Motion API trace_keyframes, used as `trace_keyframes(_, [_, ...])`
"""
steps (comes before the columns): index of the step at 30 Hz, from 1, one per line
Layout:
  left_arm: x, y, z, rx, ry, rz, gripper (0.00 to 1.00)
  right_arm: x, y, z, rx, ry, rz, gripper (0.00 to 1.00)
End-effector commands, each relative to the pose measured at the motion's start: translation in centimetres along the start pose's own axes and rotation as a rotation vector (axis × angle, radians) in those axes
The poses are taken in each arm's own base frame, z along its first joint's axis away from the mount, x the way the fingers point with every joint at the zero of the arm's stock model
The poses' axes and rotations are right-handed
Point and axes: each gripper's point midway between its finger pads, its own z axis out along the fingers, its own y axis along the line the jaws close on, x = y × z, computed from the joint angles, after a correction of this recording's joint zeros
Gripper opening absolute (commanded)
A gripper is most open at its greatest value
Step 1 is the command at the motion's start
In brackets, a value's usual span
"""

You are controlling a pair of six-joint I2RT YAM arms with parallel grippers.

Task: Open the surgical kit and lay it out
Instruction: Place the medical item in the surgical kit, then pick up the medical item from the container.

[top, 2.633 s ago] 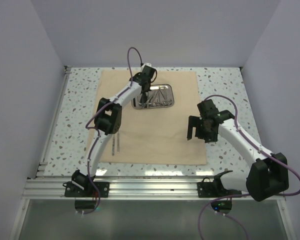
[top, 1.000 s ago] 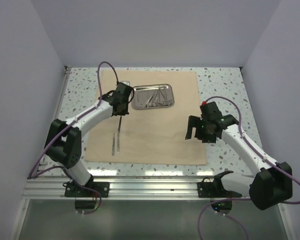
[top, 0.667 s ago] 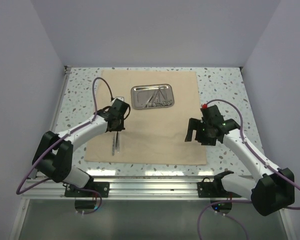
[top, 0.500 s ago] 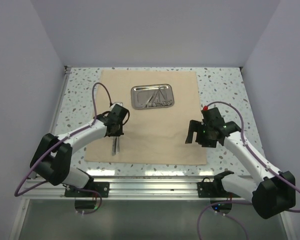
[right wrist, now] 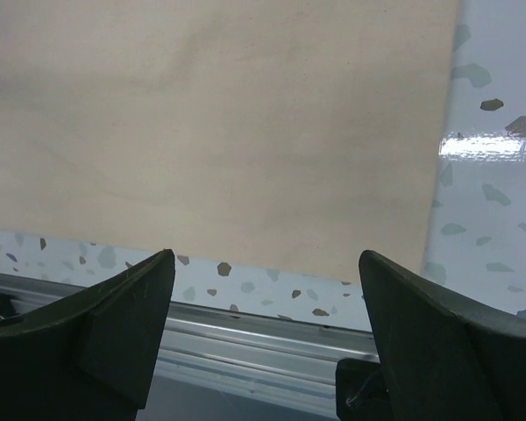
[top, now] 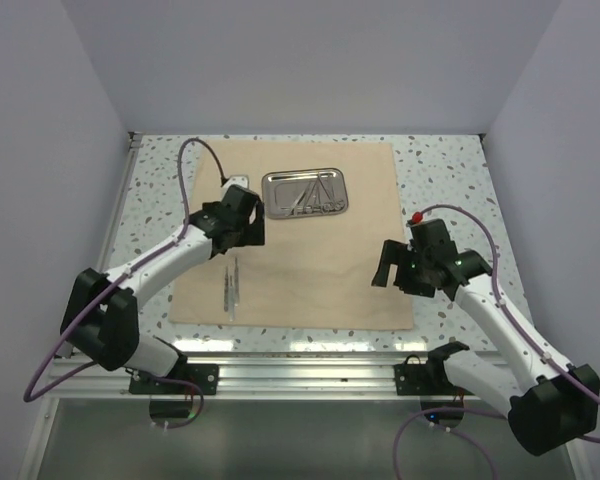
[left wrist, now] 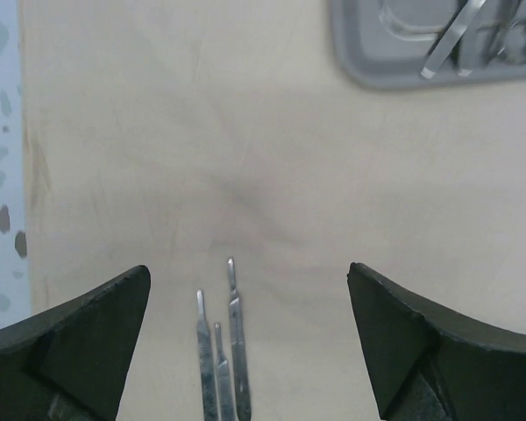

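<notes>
The beige cloth wrap (top: 320,260) of the surgical kit lies spread flat on the table. The steel tray (top: 305,193) sits on its far half with several silver instruments in it; the left wrist view shows the tray (left wrist: 394,61) at top right. Three thin silver instruments (top: 230,285) lie side by side on the cloth's left part, and the left wrist view shows the instruments (left wrist: 232,342) low between the fingers. My left gripper (top: 242,238) (left wrist: 247,274) hovers open just beyond them, holding nothing. My right gripper (top: 395,272) (right wrist: 267,256) hangs open and empty over the cloth's near right corner.
Speckled white tabletop (top: 450,180) surrounds the cloth. An aluminium rail (top: 310,375) runs along the near edge, and the rail (right wrist: 245,360) shows below the right fingers. Plain walls close in the left, far and right sides.
My left gripper carried an instrument from the tray side down beside the two on the cloth, opened, and pulled back toward the tray. The right arm drifted slightly right.
</notes>
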Motion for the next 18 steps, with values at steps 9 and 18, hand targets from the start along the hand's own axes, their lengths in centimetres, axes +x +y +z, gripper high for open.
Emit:
trace_keyframes(9, [-12.9, -8.9, 5.2, 0.086, -0.135, 0.113, 0.74, 0.5, -0.3, -1.6, 0.007, -0.022, 0.054, 0.89])
trace_keyframes(18, [-14.0, -12.4, 9.9, 0.123, -0.115, 0.168, 0.36, 1.3, -1.6, -2.6, 0.062, -0.025, 0.077, 0.89])
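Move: The leftmost instrument in the tray lies about 20 cm ahead of the left hand, 16 cm to its right and 6 cm lower. The tray's middle is some 22 cm ahead and 19 cm right; the scalpels already laid out are about 8 cm back and 1 cm left. From the right hand, that instrument is roughly 31 cm ahead and 25 cm left. Left hand arcs 20 cm forward and right, rising then sinking, to the tray's left end, fingers narrowing by half. ##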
